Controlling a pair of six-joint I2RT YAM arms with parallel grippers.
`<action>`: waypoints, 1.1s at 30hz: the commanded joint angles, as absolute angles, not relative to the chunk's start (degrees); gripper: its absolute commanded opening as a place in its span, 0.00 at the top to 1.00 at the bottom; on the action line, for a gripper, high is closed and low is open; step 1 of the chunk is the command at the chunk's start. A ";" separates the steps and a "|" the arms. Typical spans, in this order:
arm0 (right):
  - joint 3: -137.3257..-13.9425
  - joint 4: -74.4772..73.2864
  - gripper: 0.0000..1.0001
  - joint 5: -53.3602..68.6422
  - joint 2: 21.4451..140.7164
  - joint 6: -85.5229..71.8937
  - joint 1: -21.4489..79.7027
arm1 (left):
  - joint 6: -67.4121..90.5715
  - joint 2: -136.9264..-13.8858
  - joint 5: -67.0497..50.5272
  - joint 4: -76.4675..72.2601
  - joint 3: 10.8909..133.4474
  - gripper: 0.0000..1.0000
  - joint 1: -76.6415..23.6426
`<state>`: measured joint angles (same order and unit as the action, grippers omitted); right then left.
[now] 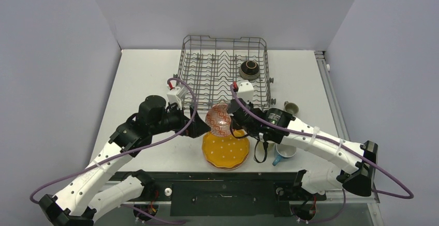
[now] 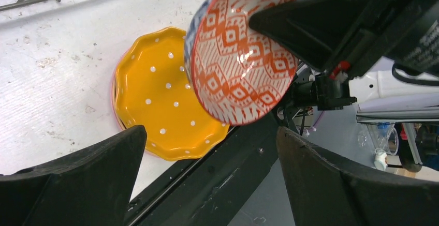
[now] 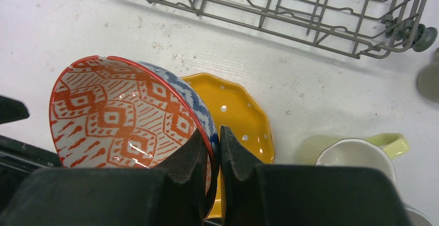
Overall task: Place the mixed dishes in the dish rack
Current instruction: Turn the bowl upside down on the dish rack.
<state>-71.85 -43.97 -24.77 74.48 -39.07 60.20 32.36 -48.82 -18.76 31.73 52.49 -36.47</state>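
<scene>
My right gripper (image 3: 211,133) is shut on the rim of the patterned bowl (image 3: 119,117), orange-and-white inside and blue-and-white outside. The bowl (image 1: 219,120) hangs tilted on its side above the table, just over the scalloped orange dotted plate (image 1: 226,151), which tops a small stack. My left gripper (image 2: 209,133) stands wide open beside the bowl (image 2: 240,55), with nothing between its fingers. The dish rack (image 1: 186,65) sits at the back with a dark brown bowl (image 1: 249,69) in its right part.
A pale-yellow mug (image 3: 357,151) lies beside the plate stack. A blue mug (image 1: 282,153) sits under the right arm, and a grey mug (image 1: 291,107) stands off the rack's near right corner. A pink plate rim (image 2: 113,96) shows under the orange plate (image 2: 160,91).
</scene>
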 commanded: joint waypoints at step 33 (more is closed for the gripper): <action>-76.90 -48.45 1.00 -38.22 71.76 -49.92 73.85 | 37.36 -54.56 8.66 35.17 58.63 0.86 -54.04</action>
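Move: The patterned bowl, already held by its right rim in the right fingers, has its middle about 8 cm right of the open left fingers, 4 cm ahead and 2 cm lower. From the right hand the left fingertips lie some 12 cm left, 4 cm back and 2 cm higher. The yellow plate sits roughly 18 cm below the right hand, 2 cm forward and 2 cm left; the cream mug is about 17 cm right of that hand, 3 cm ahead and 14 cm lower. The left fingers close from wide open to nearly shut around the bowl's left rim, one finger inside the bowl, beginning to pinch it as that hand eases about 2 cm right and 2 cm down with a roughly 10-degree turn. Meanwhile the right hand keeps its grip and draws the bowl back about 5 cm, slightly left and up, bringing the rim between the left fingers. ##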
